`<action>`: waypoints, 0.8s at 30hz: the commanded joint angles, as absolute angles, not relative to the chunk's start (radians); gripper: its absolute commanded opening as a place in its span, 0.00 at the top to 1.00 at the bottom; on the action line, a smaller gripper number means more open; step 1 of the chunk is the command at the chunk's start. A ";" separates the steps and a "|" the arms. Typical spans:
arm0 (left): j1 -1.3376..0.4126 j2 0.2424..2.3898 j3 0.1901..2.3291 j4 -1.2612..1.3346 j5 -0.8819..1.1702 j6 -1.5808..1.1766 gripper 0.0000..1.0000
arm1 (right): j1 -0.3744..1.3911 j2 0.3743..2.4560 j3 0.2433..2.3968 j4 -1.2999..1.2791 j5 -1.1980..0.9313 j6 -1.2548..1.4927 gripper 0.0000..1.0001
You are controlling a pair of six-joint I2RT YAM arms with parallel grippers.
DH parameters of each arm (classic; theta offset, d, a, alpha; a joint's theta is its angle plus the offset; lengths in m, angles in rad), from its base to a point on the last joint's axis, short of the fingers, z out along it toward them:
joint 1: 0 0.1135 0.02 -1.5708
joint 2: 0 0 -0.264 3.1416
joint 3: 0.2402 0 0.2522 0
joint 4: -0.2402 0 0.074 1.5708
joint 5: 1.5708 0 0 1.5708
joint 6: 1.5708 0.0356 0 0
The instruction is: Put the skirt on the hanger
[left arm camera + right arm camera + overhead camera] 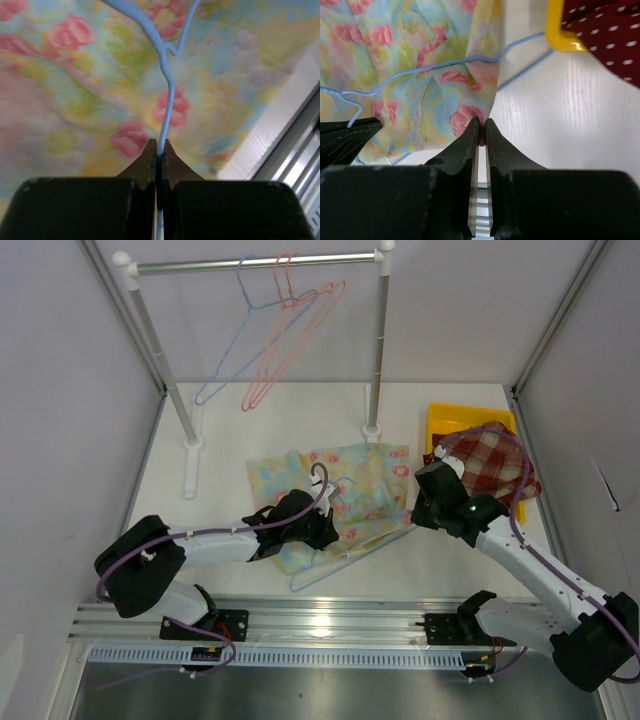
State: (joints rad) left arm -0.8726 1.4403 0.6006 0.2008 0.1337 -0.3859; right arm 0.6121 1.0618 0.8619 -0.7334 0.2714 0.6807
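The pastel floral skirt (350, 485) lies flat in the middle of the table. A light blue wire hanger (350, 560) lies partly on it, its long bar sticking out at the skirt's near edge. My left gripper (325, 527) is shut on the hanger's wire (167, 100), over the floral cloth (75, 100). My right gripper (415, 515) is shut on the skirt's near right corner (470, 112), its tips (480, 131) pinching the hem. In the right wrist view the hanger (445, 64) crosses the skirt and runs out over the bare table.
A clothes rack (378, 340) stands at the back with blue and pink wire hangers (285, 330) on its bar. A yellow bin (440, 415) holding red plaid cloth (490, 460) sits at the right. An aluminium rail (330, 620) runs along the near edge.
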 commanded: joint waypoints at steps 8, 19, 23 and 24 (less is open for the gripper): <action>-0.801 1.407 0.531 0.242 0.064 -0.364 1.00 | 0.405 0.988 0.959 -0.831 0.218 0.565 0.90; -0.762 1.368 0.517 0.225 0.032 -0.365 1.00 | 0.314 1.032 1.018 -0.834 0.176 0.525 0.90; -0.761 1.384 0.543 0.216 0.015 -0.361 1.00 | 0.313 1.054 1.045 -0.844 0.178 0.515 0.90; -0.761 1.382 0.551 0.203 0.009 -0.359 1.00 | 0.311 1.063 1.057 -0.845 0.178 0.511 0.90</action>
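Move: The right hand holds the skirt's right corner. The hanger's right end sticks out bare about 6 cm to its right, 5 cm ahead and 7 cm lower. The yellow basket is some 18 cm ahead and 18 cm right; the skirt's middle lies 11 cm ahead, 17 cm left. For the left hand, gripping the hook, that hanger end is about 24 cm right and 5 cm ahead, roughly level; the other end is 10 cm left, 11 cm back. Still pinching the skirt's corner, the right hand pulls it about 6 cm to the right, out past the hanger's right end, rising some 3.5 cm and easing forward late. The left fingers keep the hook and draw the hanger the other way, about 5 cm left and a little forward, dipping slightly and turning some 10 degrees counter-clockwise. ##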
